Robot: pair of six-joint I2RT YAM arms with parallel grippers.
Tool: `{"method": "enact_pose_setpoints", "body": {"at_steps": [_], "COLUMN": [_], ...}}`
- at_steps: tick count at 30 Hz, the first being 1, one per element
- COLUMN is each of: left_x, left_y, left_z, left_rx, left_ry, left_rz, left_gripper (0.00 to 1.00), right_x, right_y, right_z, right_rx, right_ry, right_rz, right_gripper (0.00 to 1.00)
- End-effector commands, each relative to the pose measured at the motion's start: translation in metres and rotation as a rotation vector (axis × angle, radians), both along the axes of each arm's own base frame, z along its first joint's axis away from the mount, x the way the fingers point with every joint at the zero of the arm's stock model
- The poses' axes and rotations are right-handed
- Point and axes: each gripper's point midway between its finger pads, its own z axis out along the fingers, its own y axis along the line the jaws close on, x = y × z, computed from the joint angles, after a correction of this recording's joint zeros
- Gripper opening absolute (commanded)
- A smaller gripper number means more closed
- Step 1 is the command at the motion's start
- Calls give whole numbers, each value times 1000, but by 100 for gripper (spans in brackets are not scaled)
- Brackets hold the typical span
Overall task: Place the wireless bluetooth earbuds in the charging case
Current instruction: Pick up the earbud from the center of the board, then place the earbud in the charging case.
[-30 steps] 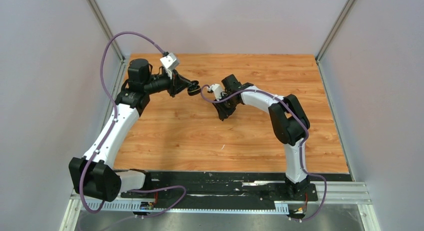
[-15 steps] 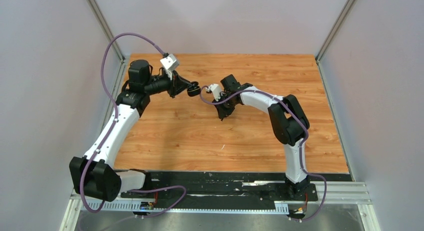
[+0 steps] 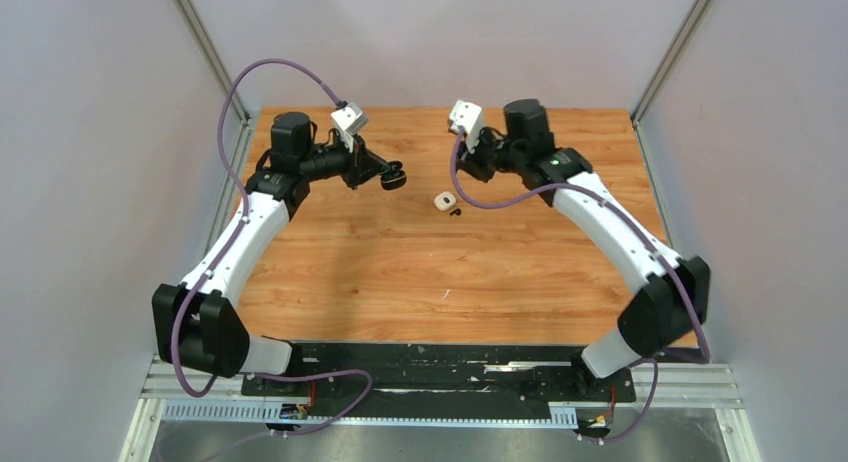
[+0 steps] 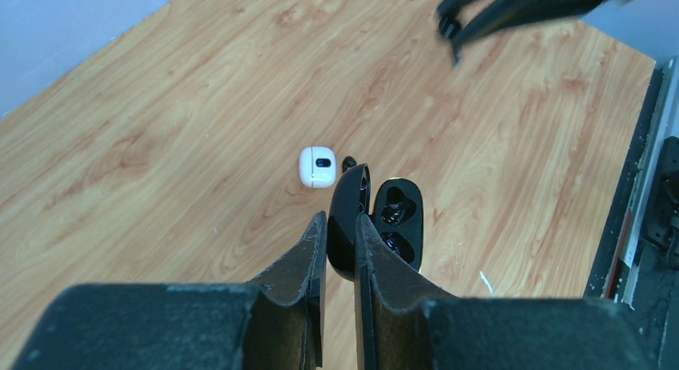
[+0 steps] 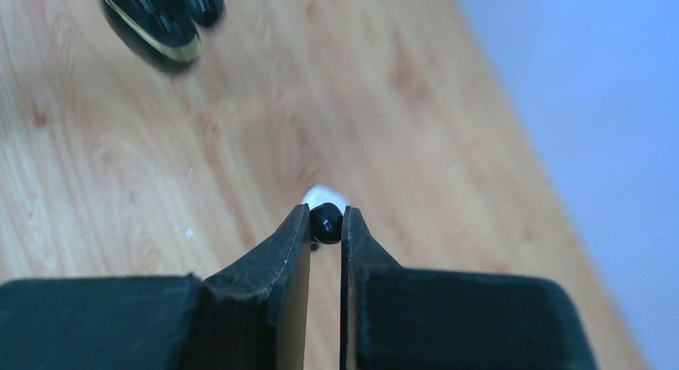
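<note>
My left gripper [image 4: 340, 226] is shut on the lid of an open black charging case [image 4: 398, 222], holding it above the table [image 3: 393, 175]. Its two glossy wells face the left wrist camera. Whether anything sits in them I cannot tell. My right gripper [image 5: 326, 218] is shut on a tiny black earbud [image 5: 326, 220], raised over the back of the table [image 3: 474, 160]. A second black earbud [image 3: 456, 212] lies on the wood beside a small white case [image 3: 444, 201]. Both also show in the left wrist view, the earbud [image 4: 349, 162] just right of the white case [image 4: 318, 166].
The wooden table [image 3: 400, 272] is walled in by grey panels on three sides. A pale sliver [image 3: 445, 294] lies near the front middle. A black strip runs along the near edge by the arm bases.
My right arm has lifted off the table and swung back and up with the black earbud pinched in its jaws, uncovering the white case. The left gripper shifted slightly with the black case.
</note>
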Motion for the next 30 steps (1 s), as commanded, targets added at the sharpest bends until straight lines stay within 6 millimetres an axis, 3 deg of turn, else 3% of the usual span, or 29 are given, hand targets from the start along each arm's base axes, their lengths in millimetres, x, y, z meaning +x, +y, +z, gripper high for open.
{"method": "enact_pose_setpoints", "body": {"at_steps": [1,5,8,18,30], "left_x": [0,-4,-8,-18,-39], "left_y": [-19,-30,-36,-46,-53], "left_z": [36,45,56,77,87], "left_rx": [-34,-48,-66,-102,-152], "left_ry": [-93,-107,-134,-151,-119], "left_rz": [-70,-111,-131,-157,-258], "left_gripper": [0,0,0,0,0], "right_x": [-16,-35,-45,-68,-75], "right_y": [11,21,34,61,64], "right_z": [105,157,170,159,148], "right_rx": [161,239,245,221,160], "right_ry": [-362,-525,-585,-676,-787], "right_rz": [170,257,319,471,556], "right_gripper": [0,0,0,0,0]}}
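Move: The right hand, a black earbud in its fingers, has the left hand's open black charging case about 13 cm to its left, some 4 cm nearer the base and 3 cm higher. On the table, some 20 cm below the right hand, the white case stands about 5 cm ahead and 2 cm to the left, and the other black earbud about 3 cm straight ahead. From the left hand the held earbud is about 15 cm to the right, 2 cm ahead and 5 cm lower. Keeping its pinch on the black earbud, the right hand shoots up about 15 cm, then eases leftward and back towards the base while sinking some 3 cm, to bring the earbud just above the open charging case, as its fingers swing from slanting down to nearly level and pointing left. The left hand keeps the charging case gripped and carries it to meet the earbud, about 5 cm to its right and as far up, with a slight clockwise turn. ##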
